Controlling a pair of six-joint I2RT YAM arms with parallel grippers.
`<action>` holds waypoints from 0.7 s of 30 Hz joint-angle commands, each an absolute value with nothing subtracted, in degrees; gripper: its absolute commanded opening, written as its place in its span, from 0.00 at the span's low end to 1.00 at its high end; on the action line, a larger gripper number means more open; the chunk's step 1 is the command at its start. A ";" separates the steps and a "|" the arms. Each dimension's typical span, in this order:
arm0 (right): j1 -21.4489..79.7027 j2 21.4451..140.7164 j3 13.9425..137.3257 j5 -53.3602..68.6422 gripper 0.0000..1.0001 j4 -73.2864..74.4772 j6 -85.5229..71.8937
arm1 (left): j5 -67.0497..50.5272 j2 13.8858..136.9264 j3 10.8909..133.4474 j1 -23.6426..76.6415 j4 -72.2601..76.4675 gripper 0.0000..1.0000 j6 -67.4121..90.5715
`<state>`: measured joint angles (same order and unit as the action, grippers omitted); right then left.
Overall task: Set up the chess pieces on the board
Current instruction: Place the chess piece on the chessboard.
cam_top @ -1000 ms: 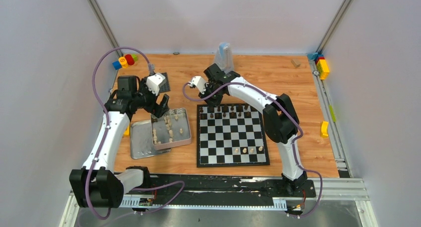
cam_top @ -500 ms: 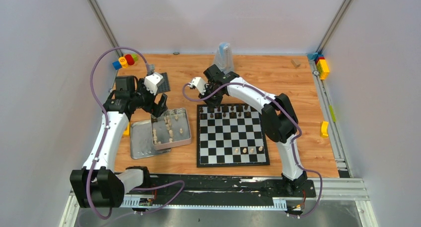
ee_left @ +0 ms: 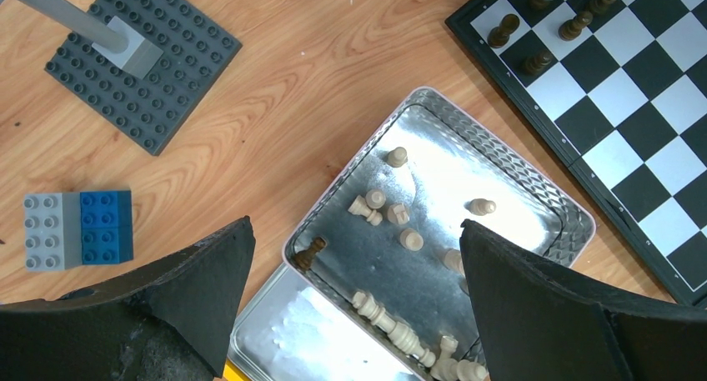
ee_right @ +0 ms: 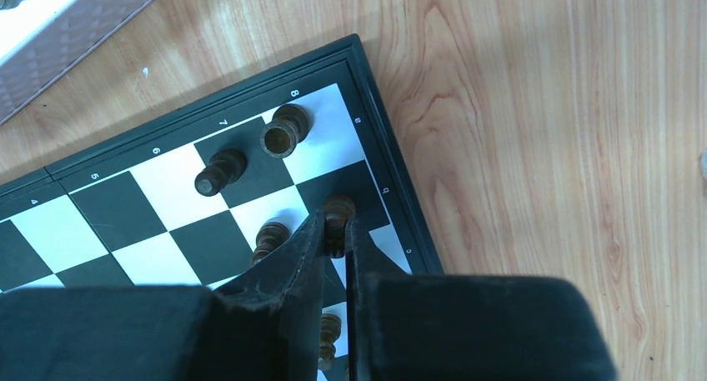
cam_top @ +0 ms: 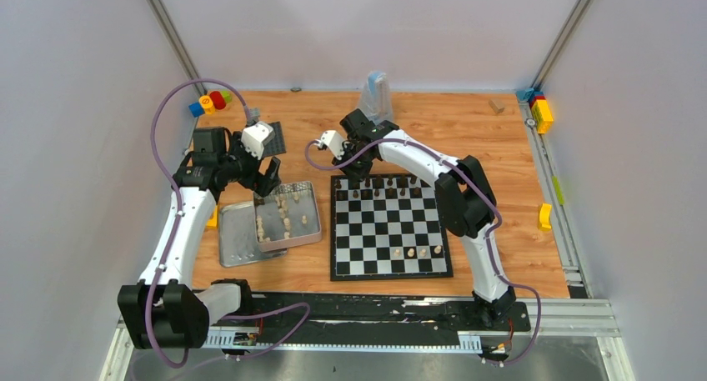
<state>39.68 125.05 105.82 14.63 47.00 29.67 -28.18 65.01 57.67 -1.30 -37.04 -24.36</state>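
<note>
The board [cam_top: 334, 231] lies at the table's middle. Dark chess pieces [cam_top: 388, 186] fill its two far rows, and four cream pieces [cam_top: 417, 252] stand near its front edge. My right gripper [cam_top: 354, 174] hangs over the board's far-left corner, shut on a dark piece [ee_right: 338, 212] above a black edge square [ee_right: 367, 189]. My left gripper [ee_left: 357, 225] hovers open above a silver tin [ee_left: 575, 218]. The tin holds several cream pieces [ee_left: 392, 214] and one dark piece [ee_left: 310, 252] by its corner.
The tin's lid [cam_top: 238, 235] lies left of the tin. A dark grey studded plate [ee_left: 142, 60] and a blue-grey brick [ee_left: 79, 228] sit beyond it. Coloured bricks [cam_top: 210, 102] are at the far left, more bricks [cam_top: 542, 110] line the right rail, and a translucent container [cam_top: 377, 93] stands behind the right gripper.
The right arm has lowered slightly, still shut on its dark piece. The left arm has barely moved and stays open over the tin.
</note>
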 commanded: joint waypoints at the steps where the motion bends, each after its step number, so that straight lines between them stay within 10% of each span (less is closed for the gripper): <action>1: 39.99 125.34 108.12 15.34 0.07 46.14 29.27 | -29.01 63.28 57.22 -2.01 -35.59 1.00 -23.90; 21: 39.82 118.49 111.61 13.80 0.61 45.00 27.42 | -23.66 62.33 58.06 -2.86 -34.32 1.00 -22.46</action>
<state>39.68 124.73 107.26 14.48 46.94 28.34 -25.76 64.71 57.67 -1.89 -36.86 -24.12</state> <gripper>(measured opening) 0.593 1.000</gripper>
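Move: The right hand's nearly shut fingers hold the dark chess piece on its back-row square beside the corner, the piece's middle about 1 cm below the hand point. About 2 cm below the hand point are the corner rook, 4 cm left and level; the near pawn, 3 cm back and straight in line; and the corner pawn, 3 cm back and 4 cm left. From the left hand the chess piece lies some 22 cm right, 4 cm ahead and 12 cm below. The right hand stays put over the square and parts its fingers to a bit over half open, one towards the pawns and the other towards the board's far rim, letting go of the chess piece. Only once the gap is wide does it begin to lift off, about 1 cm up with a slight drift forward and left, the fingers still spreading and the wrist hardly turning. ##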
